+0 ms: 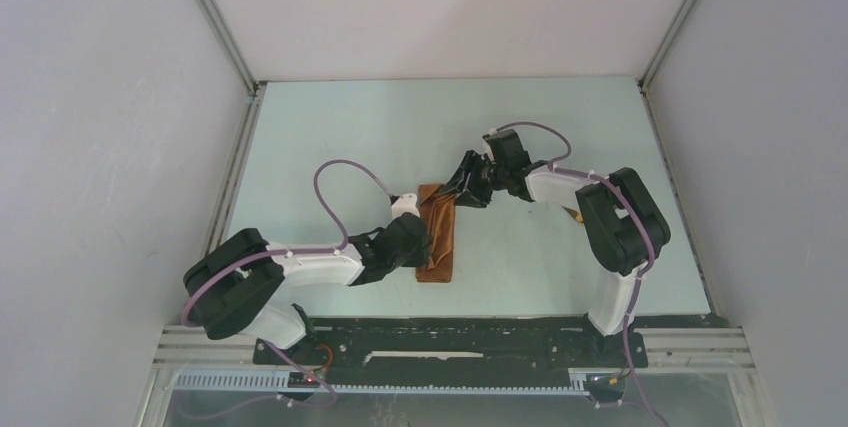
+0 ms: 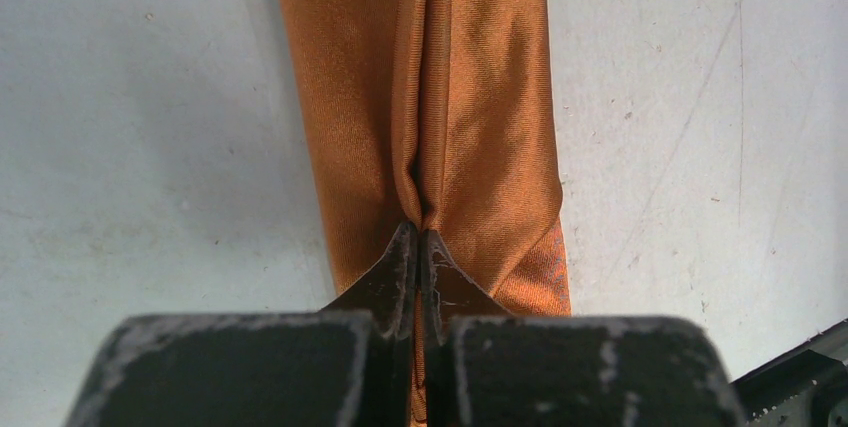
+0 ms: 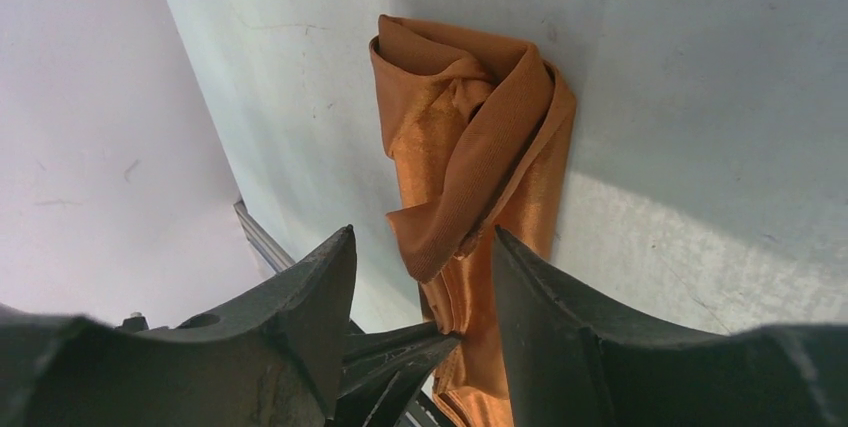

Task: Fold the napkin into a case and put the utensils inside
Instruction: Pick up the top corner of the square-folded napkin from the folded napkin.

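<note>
The rust-orange napkin (image 1: 440, 247) lies on the table as a narrow, rumpled strip running away from the arms. My left gripper (image 1: 424, 245) is at the strip's middle, and the left wrist view shows that gripper (image 2: 418, 232) shut on a raised fold of the napkin (image 2: 480, 97). My right gripper (image 1: 456, 190) hovers over the strip's far end. In its wrist view the right gripper (image 3: 422, 237) is open, and a loose flap of the napkin (image 3: 470, 137) hangs between its fingers without being pinched. A small golden bit of the utensils (image 1: 574, 215) shows beside the right arm; the rest is hidden.
White walls close the table (image 1: 330, 137) in on the left, back and right. A black mounting rail (image 1: 450, 342) runs along the near edge. The left gripper's shut fingers (image 3: 400, 357) show low in the right wrist view, touching the cloth.
</note>
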`<state>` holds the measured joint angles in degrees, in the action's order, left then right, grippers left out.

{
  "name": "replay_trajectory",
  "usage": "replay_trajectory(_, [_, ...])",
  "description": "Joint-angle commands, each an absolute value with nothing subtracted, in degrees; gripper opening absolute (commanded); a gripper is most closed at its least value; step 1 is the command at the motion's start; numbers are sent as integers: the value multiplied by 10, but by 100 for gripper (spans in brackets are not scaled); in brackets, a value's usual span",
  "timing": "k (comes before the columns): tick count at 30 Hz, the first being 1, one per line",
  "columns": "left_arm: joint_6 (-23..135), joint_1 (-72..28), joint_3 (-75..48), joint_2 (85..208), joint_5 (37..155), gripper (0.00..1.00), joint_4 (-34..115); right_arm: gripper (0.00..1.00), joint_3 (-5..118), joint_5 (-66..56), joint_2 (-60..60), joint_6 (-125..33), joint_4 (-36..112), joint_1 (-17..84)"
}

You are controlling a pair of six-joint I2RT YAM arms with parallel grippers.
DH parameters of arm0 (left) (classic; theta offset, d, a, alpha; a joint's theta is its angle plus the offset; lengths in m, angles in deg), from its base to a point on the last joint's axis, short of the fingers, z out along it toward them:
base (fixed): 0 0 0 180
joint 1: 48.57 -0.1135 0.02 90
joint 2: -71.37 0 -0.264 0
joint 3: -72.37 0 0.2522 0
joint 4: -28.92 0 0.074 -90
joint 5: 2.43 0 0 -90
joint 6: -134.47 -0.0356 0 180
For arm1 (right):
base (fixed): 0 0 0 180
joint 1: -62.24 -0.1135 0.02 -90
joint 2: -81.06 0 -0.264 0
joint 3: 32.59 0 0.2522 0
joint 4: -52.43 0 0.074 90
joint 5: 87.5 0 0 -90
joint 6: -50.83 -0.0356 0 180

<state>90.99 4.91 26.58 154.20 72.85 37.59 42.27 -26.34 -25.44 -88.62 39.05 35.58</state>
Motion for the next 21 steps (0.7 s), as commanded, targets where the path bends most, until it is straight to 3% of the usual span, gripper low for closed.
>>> replay_trajectory(1, [909,48,269,1529,730,0,360,59,433,-232,-246,-883,389,353])
replay_trajectory(11, [910,48,271,1529,731,0,360,47,451,-227,-253,-879,359,349])
replay_trajectory(16, [910,49,271,1531,732,0,360,46,451,-223,-241,-878,354,346])
replay_trajectory(21, [910,50,270,1533,735,0,357,30,451,-228,-244,-882,364,345])
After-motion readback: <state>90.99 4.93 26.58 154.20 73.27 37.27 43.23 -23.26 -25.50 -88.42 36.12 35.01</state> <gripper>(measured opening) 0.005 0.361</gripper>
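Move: The raised top corner of the folded napkin lies between the right hand's open fingertips, level with them fore-and-aft and sideways and about 1 cm below. From that hand, the napkin's far edge is some 3 cm ahead, 3 cm left and 4 cm down, and the middle of the fold strip about 8 cm back, 3 cm left and 4 cm down. From the left fingertips, shut on the fold, that corner lies roughly 11 cm ahead, 4 cm right and 3 cm up. The right hand stays almost in place over the far end of the napkin, settling only about half a centimetre down around the raised corner, while its fingers close from roughly three-fifths open to about a third, one on either side of the flap, not yet shut. The left hand keeps still, its shut fingertips still on the fold nearer the base, steadying the napkin. ##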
